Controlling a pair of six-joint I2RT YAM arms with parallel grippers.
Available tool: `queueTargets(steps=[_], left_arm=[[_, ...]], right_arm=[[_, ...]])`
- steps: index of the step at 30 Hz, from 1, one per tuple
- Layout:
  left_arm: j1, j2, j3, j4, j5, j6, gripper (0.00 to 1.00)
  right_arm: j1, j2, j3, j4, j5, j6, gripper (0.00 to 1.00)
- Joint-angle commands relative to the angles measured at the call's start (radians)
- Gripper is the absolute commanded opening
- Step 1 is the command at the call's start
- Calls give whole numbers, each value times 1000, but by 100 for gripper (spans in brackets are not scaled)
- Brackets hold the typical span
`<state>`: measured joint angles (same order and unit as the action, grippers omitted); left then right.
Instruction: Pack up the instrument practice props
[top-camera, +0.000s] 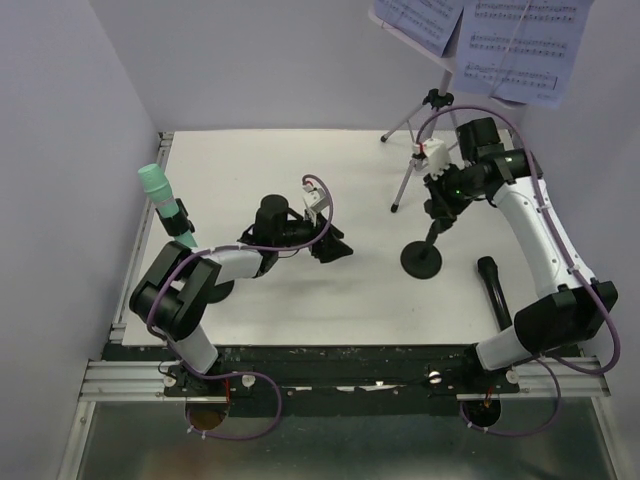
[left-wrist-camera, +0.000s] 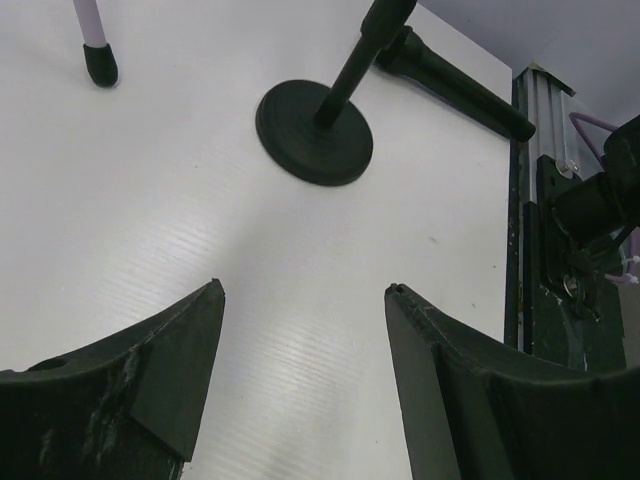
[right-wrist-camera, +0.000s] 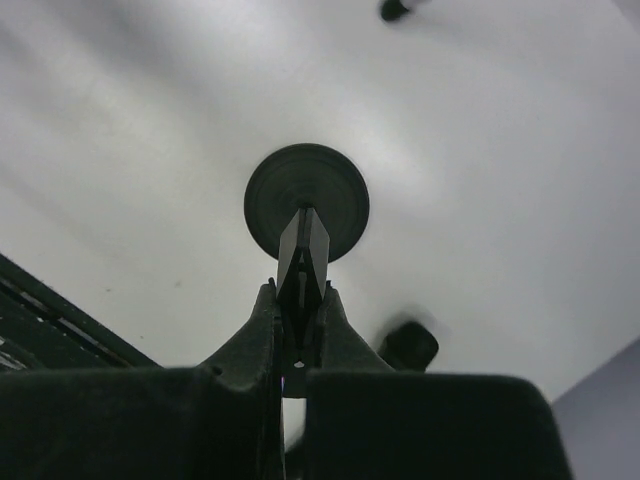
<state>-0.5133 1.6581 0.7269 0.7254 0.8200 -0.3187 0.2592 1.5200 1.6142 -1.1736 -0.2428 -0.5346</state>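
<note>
A short black pole stands on its round base (top-camera: 421, 259) right of the table's middle. My right gripper (top-camera: 438, 212) is shut on the pole's top, and the right wrist view shows the jaws (right-wrist-camera: 298, 288) clamped on its clip above the base (right-wrist-camera: 340, 195). My left gripper (top-camera: 335, 248) hovers open to the left of it with nothing between its fingers (left-wrist-camera: 305, 290), facing the base (left-wrist-camera: 315, 130). A black microphone (top-camera: 493, 285) lies at the right. The mint-green microphone (top-camera: 155, 185) stands upright at the left edge. The silver tripod (top-camera: 403, 180) carries sheet-music pages (top-camera: 520, 45).
Grey walls close the table on the left and back. A metal rail (top-camera: 340, 380) runs along the near edge by the arm bases. One tripod foot (left-wrist-camera: 98, 62) rests on the white table top (top-camera: 260, 160) near the pole's base.
</note>
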Motion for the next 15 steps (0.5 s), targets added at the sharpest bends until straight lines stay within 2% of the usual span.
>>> queueTargets(steps=[1, 10, 15], left_arm=[[4, -52, 72, -181, -2, 122, 75], [4, -112, 85, -293, -19, 187, 76], [4, -135, 74, -317, -28, 193, 76]], right_arm=[[-158, 16, -45, -178, 172, -2, 0], [-463, 72, 10, -86, 192, 13, 0], [-537, 141, 114, -43, 211, -15, 0]])
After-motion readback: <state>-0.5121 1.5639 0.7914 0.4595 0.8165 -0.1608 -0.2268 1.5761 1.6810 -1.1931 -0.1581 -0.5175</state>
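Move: Out to the right of the right hand, which already holds the desk stand, lies the black microphone: its middle some 20 cm right, 9 cm back and about 18 cm lower. The table's right edge is roughly 34 cm to the right, level with the hand, and the music stand's near foot is about 15 cm ahead and 7 cm left. From the left hand the microphone is around 42 cm right and 7 cm back, 9 cm below. Carrying the desk stand quickly to the right at a steady height, the right hand travels about 18 cm and a couple of centimetres forward, turning some 30 degrees clockwise. Its shut fingers keep hold of the upper part of the stand, and the low round base comes up against the head end of the black microphone and pushes it along. ##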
